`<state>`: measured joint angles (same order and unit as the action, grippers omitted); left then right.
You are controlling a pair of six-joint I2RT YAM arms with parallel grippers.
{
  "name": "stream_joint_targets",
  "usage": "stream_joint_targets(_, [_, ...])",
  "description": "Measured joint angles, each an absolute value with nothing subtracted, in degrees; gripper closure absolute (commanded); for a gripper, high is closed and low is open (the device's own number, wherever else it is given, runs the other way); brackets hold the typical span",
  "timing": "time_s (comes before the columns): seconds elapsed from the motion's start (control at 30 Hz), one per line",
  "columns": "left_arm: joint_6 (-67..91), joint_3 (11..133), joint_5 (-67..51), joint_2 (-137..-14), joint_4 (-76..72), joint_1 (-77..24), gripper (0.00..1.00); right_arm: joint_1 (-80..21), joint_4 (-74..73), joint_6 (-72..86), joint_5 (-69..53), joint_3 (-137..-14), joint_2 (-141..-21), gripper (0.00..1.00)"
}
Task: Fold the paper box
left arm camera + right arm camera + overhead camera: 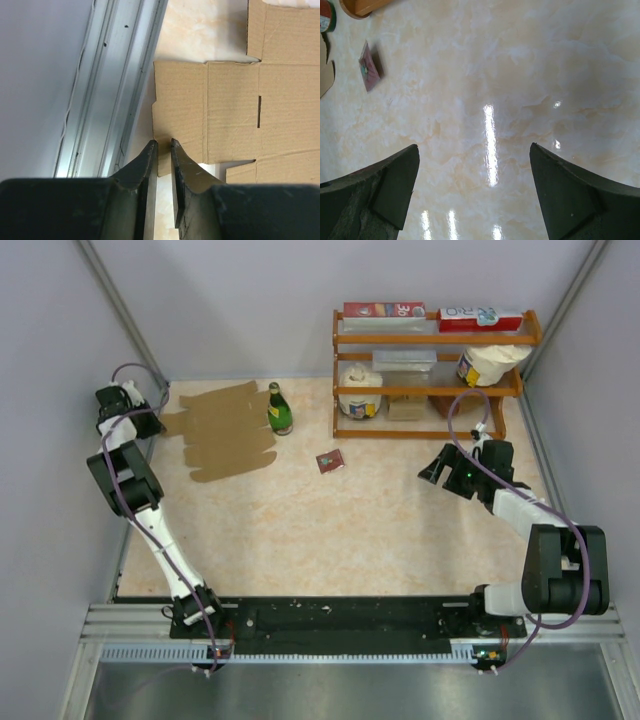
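The paper box point(225, 432) lies as a flat brown cardboard sheet at the far left of the table. The left wrist view shows its flaps and a cut slit point(232, 115). My left gripper point(157, 424) is at the sheet's left edge, low over the table. Its jaws point(164, 142) stand only a narrow gap apart, and the corner of the nearest flap shows in that gap at the tips. My right gripper point(435, 468) hovers at the right, far from the sheet. It is wide open point(474, 146) over bare table, with nothing between its fingers.
A green bottle point(279, 410) stands upright at the sheet's right edge. A wooden shelf point(430, 370) with cartons and tubs fills the back right. A small dark-red card point(329, 461) point(369, 67) lies mid-table. The wall's metal rail point(120, 85) runs close beside my left gripper.
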<state>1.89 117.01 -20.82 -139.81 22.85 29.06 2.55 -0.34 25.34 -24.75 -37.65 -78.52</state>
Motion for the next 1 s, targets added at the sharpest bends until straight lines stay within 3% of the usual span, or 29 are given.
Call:
stream_joint_targets(0.57, [9.19, 102.17, -29.02, -130.34, 14.90, 30.74, 1.00, 2.55, 0.01, 25.36, -24.93, -37.65, -78.52, 0.10])
stream_joint_targets(1.0, [10.39, 89.78, -21.91, -119.20, 12.80, 31.53, 1.00, 2.55, -0.10, 25.32, -24.67, -37.65, -77.60, 0.10])
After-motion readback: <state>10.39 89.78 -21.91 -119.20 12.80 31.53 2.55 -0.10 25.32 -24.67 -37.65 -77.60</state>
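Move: The paper box's left end flap already has its near corner between the left fingers, its middle about 2 cm ahead and 2 cm right of the hand and just below; the flat box body's middle lies some 20 cm right and 3 cm back, 2 cm lower. A metal rail runs about 5 cm to the left, level with the hand. From the right hand the flap is roughly 74 cm left, 21 cm ahead and 7 cm down. The flap's near corner is pinched as the left fingers close from slightly open to shut, then lifted and drawn back: the hand goes about 6.5 cm back towards the base and 4.5 cm up, first with some 3 cm to the right, over the sheet, before edging left again. The hand rolls its left side down about 10 degrees, then partly recovers. ##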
